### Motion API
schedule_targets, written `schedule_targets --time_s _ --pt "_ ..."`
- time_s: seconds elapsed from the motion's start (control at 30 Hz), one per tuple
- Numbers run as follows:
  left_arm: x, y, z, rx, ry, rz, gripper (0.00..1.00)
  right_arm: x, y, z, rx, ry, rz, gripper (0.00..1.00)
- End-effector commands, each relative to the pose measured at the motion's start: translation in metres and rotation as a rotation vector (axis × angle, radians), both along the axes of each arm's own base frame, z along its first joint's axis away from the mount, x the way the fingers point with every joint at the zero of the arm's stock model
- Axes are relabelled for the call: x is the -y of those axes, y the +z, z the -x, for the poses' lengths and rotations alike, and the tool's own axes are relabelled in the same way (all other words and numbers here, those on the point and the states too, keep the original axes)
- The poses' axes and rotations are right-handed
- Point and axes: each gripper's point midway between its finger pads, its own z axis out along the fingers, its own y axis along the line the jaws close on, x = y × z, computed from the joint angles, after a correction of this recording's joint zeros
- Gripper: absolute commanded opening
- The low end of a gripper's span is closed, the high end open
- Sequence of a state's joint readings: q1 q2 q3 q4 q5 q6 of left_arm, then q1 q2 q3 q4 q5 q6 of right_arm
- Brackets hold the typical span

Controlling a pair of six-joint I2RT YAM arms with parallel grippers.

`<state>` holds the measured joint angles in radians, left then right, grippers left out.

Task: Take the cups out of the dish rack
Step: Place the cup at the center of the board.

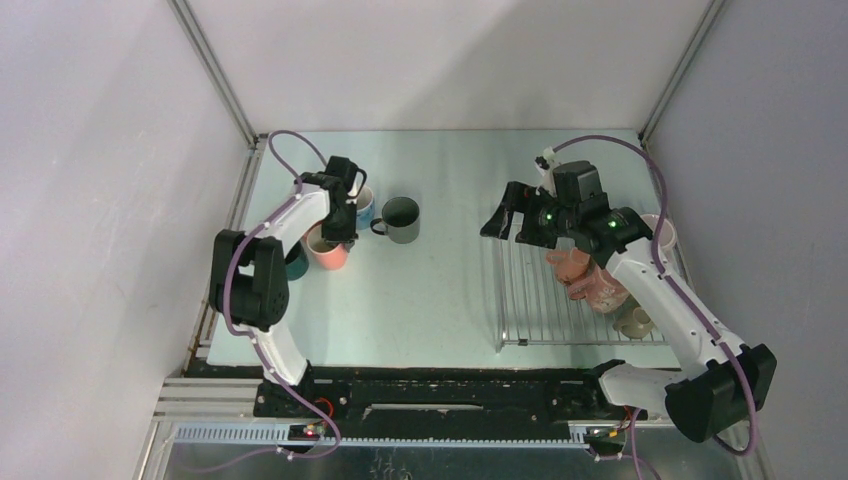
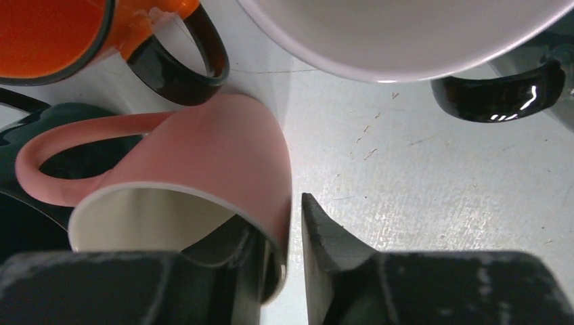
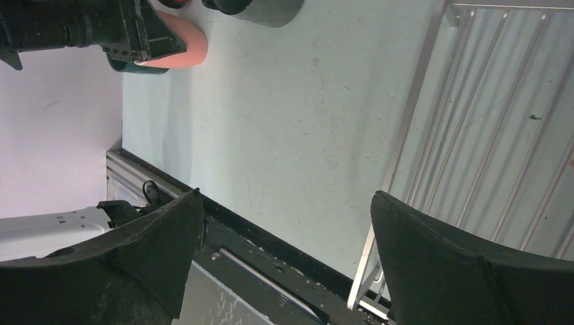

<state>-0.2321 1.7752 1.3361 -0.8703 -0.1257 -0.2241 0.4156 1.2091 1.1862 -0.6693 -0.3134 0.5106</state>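
Observation:
A pink cup stands on the table at the left, among an orange cup, a white cup and a dark teal cup. My left gripper straddles the pink cup's wall, one finger inside and the outer finger a thin gap off it, so the jaws are slightly open. In the top view the left gripper is over the pink cup. The dish rack lies at the right, holding pink cups and a beige cup. My right gripper hovers wide open and empty over the rack's far left corner.
A grey cup stands right of the left group. A pale cup sits at the rack's far right edge. Enclosure walls close in on both sides. The right wrist view shows the rack's bars and the table's near edge.

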Motion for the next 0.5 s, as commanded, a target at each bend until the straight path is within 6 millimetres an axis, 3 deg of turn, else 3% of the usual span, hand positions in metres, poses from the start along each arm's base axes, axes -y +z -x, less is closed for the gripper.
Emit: schedule_targets --time_s 0.0,0.23,0.47 --pt "-0.01 0.012 -0.013 0.059 -0.002 -0.033 0.32 0.009 0.01 0.003 0.061 -0.018 0.036 1.0" --pt "-0.01 0.024 -0.015 0.093 0.001 -0.031 0.5 0.012 0.009 0.004 0.058 -0.037 0.055 1.0" --pt "-0.007 0.051 -0.016 0.159 -0.002 -0.014 0.64 0.014 0.007 0.005 0.061 -0.06 0.076 1.0"
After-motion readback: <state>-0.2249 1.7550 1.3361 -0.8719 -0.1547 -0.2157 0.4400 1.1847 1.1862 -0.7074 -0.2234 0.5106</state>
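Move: The pink cup already stands on the table under my left hand, its middle about 4 cm to the left, 1 cm back and some 4 cm below; one finger is inside its right wall and the other outside. From this hand the blue cup is about 7 cm ahead and 3 cm right, the orange cup 6 cm ahead and 6 cm left, the green cup 4 cm back and 12 cm left. From my right hand the pink cup lies some 36 cm left, 4 cm ahead and 20 cm below. I spread my left fingers, already loosened, from about a quarter to well over half open, one on each side of the pink cup's right wall: the inner one moves off the wall into the cup, the outer one away over bare table. Meanwhile the hand, still pointing down, eases about 1 cm left and at the very end starts to rise, by half a centimetre. ##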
